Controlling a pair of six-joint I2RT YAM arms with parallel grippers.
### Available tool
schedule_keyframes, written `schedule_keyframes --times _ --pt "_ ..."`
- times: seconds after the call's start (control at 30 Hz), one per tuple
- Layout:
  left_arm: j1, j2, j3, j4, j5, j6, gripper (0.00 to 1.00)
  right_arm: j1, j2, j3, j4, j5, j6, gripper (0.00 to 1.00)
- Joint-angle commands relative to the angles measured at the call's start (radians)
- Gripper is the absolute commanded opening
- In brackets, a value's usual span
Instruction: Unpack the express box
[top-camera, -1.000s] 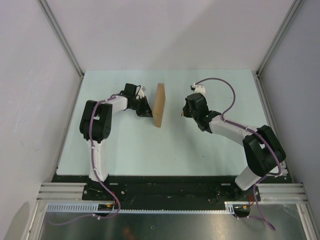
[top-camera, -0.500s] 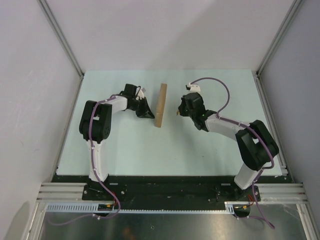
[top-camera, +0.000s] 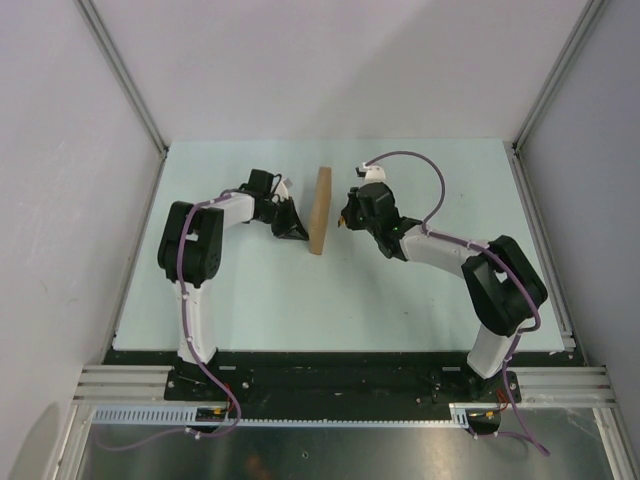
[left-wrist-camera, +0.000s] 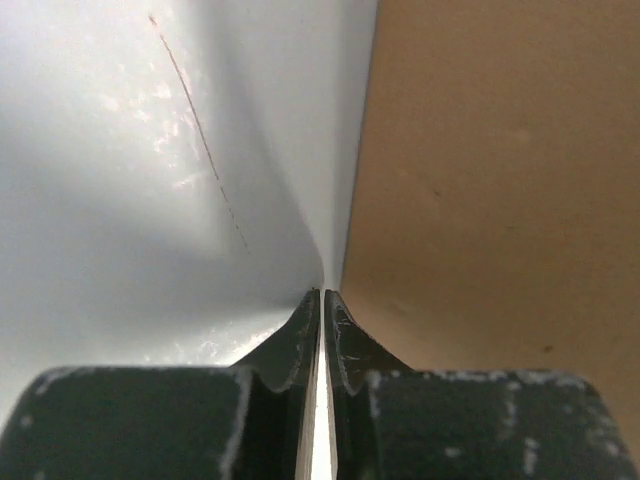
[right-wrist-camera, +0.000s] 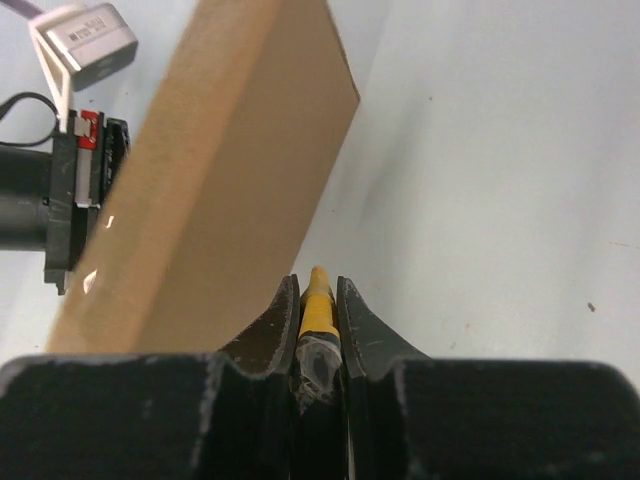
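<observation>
The express box (top-camera: 320, 210) is a flat brown cardboard box standing on its long edge in the middle of the table. It fills the right of the left wrist view (left-wrist-camera: 490, 180) and the left of the right wrist view (right-wrist-camera: 210, 180). My left gripper (top-camera: 297, 229) is shut and its tips (left-wrist-camera: 322, 296) rest at the box's left face, low by the table. My right gripper (top-camera: 346, 214) is shut on the yellow-black utility knife (right-wrist-camera: 319, 308). The knife's tip points at the box's right face, close to its near end.
The pale green table (top-camera: 400, 290) is bounded by grey walls left, right and behind. The left wrist's camera (right-wrist-camera: 85, 40) and black gripper body (right-wrist-camera: 40, 210) show beyond the box in the right wrist view.
My right gripper has moved left with the knife, from well right of the box to close beside it. The box now stands more upright. The left gripper has barely moved.
</observation>
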Motion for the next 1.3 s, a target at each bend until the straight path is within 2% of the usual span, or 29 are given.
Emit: schedule_keyframes --times 0.0,0.17,0.3,0.43,0.47,0.63,0.67,0.73,0.77,0.87,0.97,1.27 --pt "-0.008 -0.048 -0.035 -0.039 0.065 0.039 0.10 0.014 0.018 0.054 0.050 -0.001 -0.016 0.00" --pt "-0.013 -0.070 -0.061 -0.039 0.094 0.048 0.11 0.013 0.029 0.065 0.054 -0.006 -0.022 0.00" --pt "-0.031 -0.079 -0.067 -0.039 0.130 0.071 0.16 0.017 0.035 0.076 0.053 -0.007 -0.028 0.00" --pt "-0.031 -0.142 -0.088 -0.038 0.023 0.069 0.24 0.019 0.026 0.079 0.021 0.034 -0.033 0.00" --pt "-0.025 -0.157 -0.093 -0.038 -0.007 0.069 0.30 0.019 0.018 0.079 0.012 0.043 -0.033 0.00" --pt "-0.025 -0.292 -0.070 -0.038 -0.154 0.105 0.45 0.017 -0.022 0.080 -0.079 0.118 -0.027 0.00" --pt "-0.026 -0.304 -0.049 -0.036 -0.182 0.121 0.50 0.019 -0.030 0.080 -0.096 0.125 -0.024 0.00" --pt "-0.031 -0.330 -0.022 -0.036 -0.194 0.143 0.56 0.017 -0.051 0.080 -0.142 0.149 -0.019 0.00" --pt "-0.036 -0.332 0.007 -0.038 -0.203 0.161 0.64 0.017 -0.057 0.080 -0.159 0.158 -0.016 0.00" --pt "-0.048 -0.332 0.065 -0.038 -0.225 0.166 0.75 0.017 -0.089 0.079 -0.220 0.186 -0.010 0.00" --pt "-0.068 -0.315 0.114 -0.036 -0.229 0.169 0.81 0.016 -0.117 0.079 -0.249 0.195 -0.007 0.00" --pt "-0.158 -0.214 0.252 -0.039 -0.386 0.241 0.84 0.007 -0.158 0.073 -0.320 0.220 0.015 0.00"
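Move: The box stands on edge between the hands. Its middle is about 4 cm ahead of the left hand, 3 cm to its right and some 4 cm above the nearly shut fingertips, which are low beside its left face. From the higher right hand it lies about 3 cm ahead, 5 cm to the left and 7 cm below. The knife held there is roughly 9 cm right of the left hand, level with it fore and aft, and 10 cm above. From low beside the box's left face, the left hand draws back along it nearly 4 cm, then lifts about 15 cm while swinging forward and slightly right, opening wide and tipping its fingers up some 30 degrees to end over the box. The right hand, keeping its grip on the knife, edges left, then backs off about 6 cm to the right, away from the box. ##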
